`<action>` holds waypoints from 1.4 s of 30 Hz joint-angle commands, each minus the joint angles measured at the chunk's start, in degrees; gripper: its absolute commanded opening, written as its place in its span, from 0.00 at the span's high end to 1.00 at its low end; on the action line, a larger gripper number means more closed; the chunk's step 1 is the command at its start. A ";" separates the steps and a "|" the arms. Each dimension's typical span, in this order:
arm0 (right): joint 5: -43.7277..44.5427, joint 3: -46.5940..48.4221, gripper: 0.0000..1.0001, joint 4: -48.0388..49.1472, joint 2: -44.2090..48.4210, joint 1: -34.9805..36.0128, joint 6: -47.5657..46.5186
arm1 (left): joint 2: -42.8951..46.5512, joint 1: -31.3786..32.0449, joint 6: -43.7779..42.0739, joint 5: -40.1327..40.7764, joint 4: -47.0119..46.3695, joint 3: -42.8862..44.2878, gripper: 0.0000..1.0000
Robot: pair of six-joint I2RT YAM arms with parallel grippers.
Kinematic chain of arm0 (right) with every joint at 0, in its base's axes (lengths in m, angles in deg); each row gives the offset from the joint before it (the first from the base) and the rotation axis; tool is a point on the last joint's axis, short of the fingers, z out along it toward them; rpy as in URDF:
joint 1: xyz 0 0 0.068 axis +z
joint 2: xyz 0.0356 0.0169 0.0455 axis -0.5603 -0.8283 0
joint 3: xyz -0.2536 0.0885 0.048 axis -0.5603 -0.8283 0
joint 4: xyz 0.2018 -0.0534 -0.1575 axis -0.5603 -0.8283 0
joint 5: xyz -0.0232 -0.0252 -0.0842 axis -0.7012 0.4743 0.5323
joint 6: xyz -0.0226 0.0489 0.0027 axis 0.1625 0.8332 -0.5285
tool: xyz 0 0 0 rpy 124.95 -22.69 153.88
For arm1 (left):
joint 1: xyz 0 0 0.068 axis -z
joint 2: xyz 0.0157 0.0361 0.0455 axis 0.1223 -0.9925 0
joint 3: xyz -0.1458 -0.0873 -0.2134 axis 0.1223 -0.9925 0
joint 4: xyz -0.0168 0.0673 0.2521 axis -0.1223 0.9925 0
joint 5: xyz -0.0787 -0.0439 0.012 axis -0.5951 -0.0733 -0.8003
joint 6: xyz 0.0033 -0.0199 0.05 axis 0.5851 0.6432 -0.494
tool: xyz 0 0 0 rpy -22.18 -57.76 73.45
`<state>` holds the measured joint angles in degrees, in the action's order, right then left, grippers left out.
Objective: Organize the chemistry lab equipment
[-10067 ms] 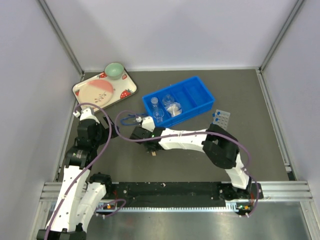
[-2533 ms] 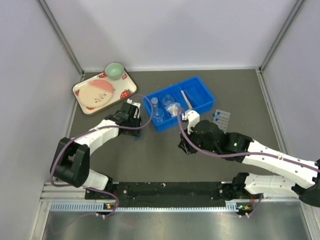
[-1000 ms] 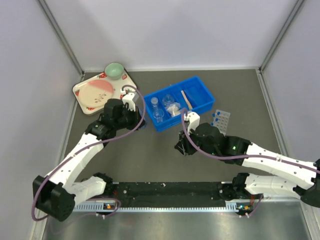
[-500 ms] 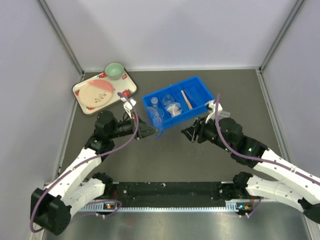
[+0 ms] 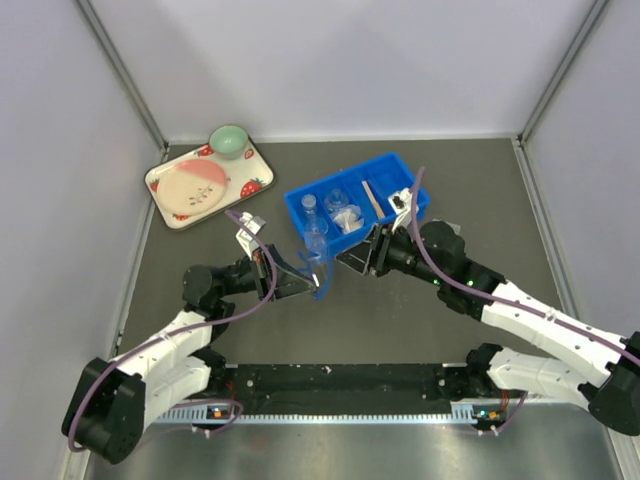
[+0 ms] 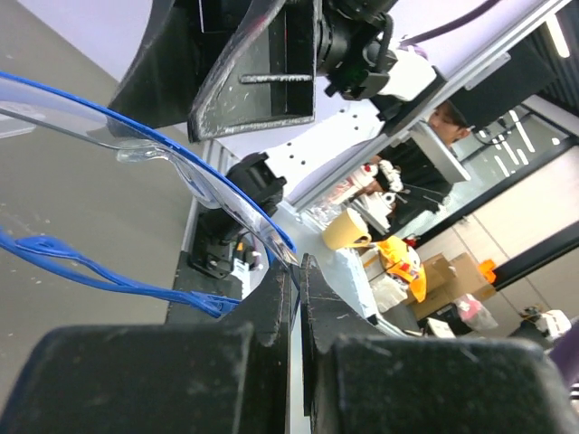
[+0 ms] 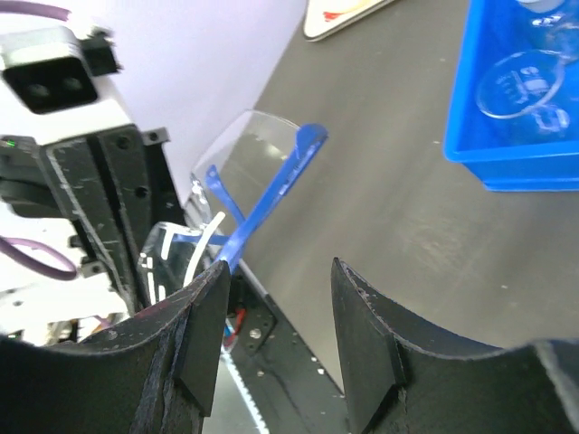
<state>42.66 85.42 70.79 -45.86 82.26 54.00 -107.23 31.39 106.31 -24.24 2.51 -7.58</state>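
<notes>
A pair of clear safety glasses [image 5: 316, 268] with blue temple arms hangs in the air in front of the blue bin. My left gripper [image 5: 296, 276] is shut on the edge of the lens [image 6: 172, 167], and a blue temple arm [image 6: 99, 271] trails below. My right gripper [image 5: 352, 259] stands open just right of the glasses. The blue temple arm [image 7: 271, 194] ends beside its left finger [image 7: 194, 334] with nothing between the fingers. Clear flasks [image 5: 316, 231] and a thin wooden stick [image 5: 372, 195] lie in the bin. The tube rack is hidden behind my right arm.
The blue compartment bin [image 5: 400, 170] sits at the middle back, its near corner [image 7: 507, 163] in the right wrist view. A strawberry-print tray [image 5: 165, 185] with a pink plate and green bowl [image 5: 229, 141] stands at the back left. Grey walls close in three sides.
My left gripper has drawn back from the bin and raised the glasses toward the middle. My right gripper has risen to meet them and has opened about halfway.
</notes>
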 commanded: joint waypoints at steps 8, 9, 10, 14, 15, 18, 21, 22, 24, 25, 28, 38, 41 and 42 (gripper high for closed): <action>-8.95 2.28 0.52 19.72 -2.81 -0.37 14.30 | 0.10 0.16 8.84 0.14 -24.34 -2.56 1.00; -10.09 2.20 0.52 21.47 -3.34 -0.37 15.10 | 0.10 0.16 8.84 0.05 -24.68 -2.47 1.00; -10.53 2.02 0.53 22.09 -4.12 -0.28 15.72 | 0.28 0.16 8.84 0.14 -24.69 -2.30 1.00; -9.40 1.84 0.54 20.26 -3.26 0.51 15.29 | 1.41 0.16 9.28 0.14 -25.13 -1.68 1.00; -8.09 2.02 0.54 19.30 -2.64 0.59 14.68 | 1.86 0.16 9.19 0.14 -24.87 -1.51 1.00; -4.93 2.55 0.54 14.46 0.78 1.03 12.13 | 3.61 0.16 8.32 0.05 -22.41 -0.80 1.00; -2.99 2.72 0.54 11.03 4.30 1.21 10.72 | 5.46 0.16 7.35 -0.39 -19.42 0.08 1.00; -2.81 2.72 0.53 10.50 4.74 1.30 10.63 | 5.90 0.16 7.09 -0.48 -18.89 0.51 1.00; -3.15 2.73 0.53 10.49 4.75 1.21 11.15 | 6.95 0.16 6.56 -0.39 -17.40 0.87 1.00; -3.50 2.38 0.53 11.19 4.48 1.30 11.68 | 7.22 0.16 6.56 -0.30 -17.31 1.13 1.00; -4.91 2.46 0.53 14.27 1.59 2.00 13.44 | 8.01 0.16 6.47 -0.30 -16.69 1.75 1.00; -6.23 8.70 0.53 18.50 -7.38 7.53 13.62 | 8.80 0.16 6.47 -0.48 -16.51 1.92 1.00; -6.06 9.23 0.53 18.85 -7.65 8.15 13.53 | 8.98 0.16 6.47 -0.39 -16.69 1.49 1.00; -5.97 9.32 0.53 18.85 -7.65 8.24 13.61 | 9.07 0.16 6.47 -0.30 -16.69 1.22 1.00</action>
<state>37.26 91.61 86.59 -53.25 89.45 67.92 -99.34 31.39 113.81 -24.63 -8.77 -7.89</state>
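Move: The goggles, pinched in my left hand, are what my right hand goes for. From my right hand they are about 8 cm to the left, 2 cm back and a couple of centimetres higher; from my left hand their middle is about 5 cm ahead, roughly level sideways and in height. The blue bin's middle is some 15 cm ahead of my right hand, 2 cm right and 20 cm lower; the glass flask is 9 cm ahead, 9 cm left and equally low. I bring my open right hand up about 8 cm and left about 6 cm, with some back, towards the goggles' blue frame, fingertips tilting up nearly 20 degrees; on the way it eases back right, then goes left again. My left hand keeps its pinch and carries the goggles up about 5 cm and back 4, tilting slightly. My right fingers stay open. ##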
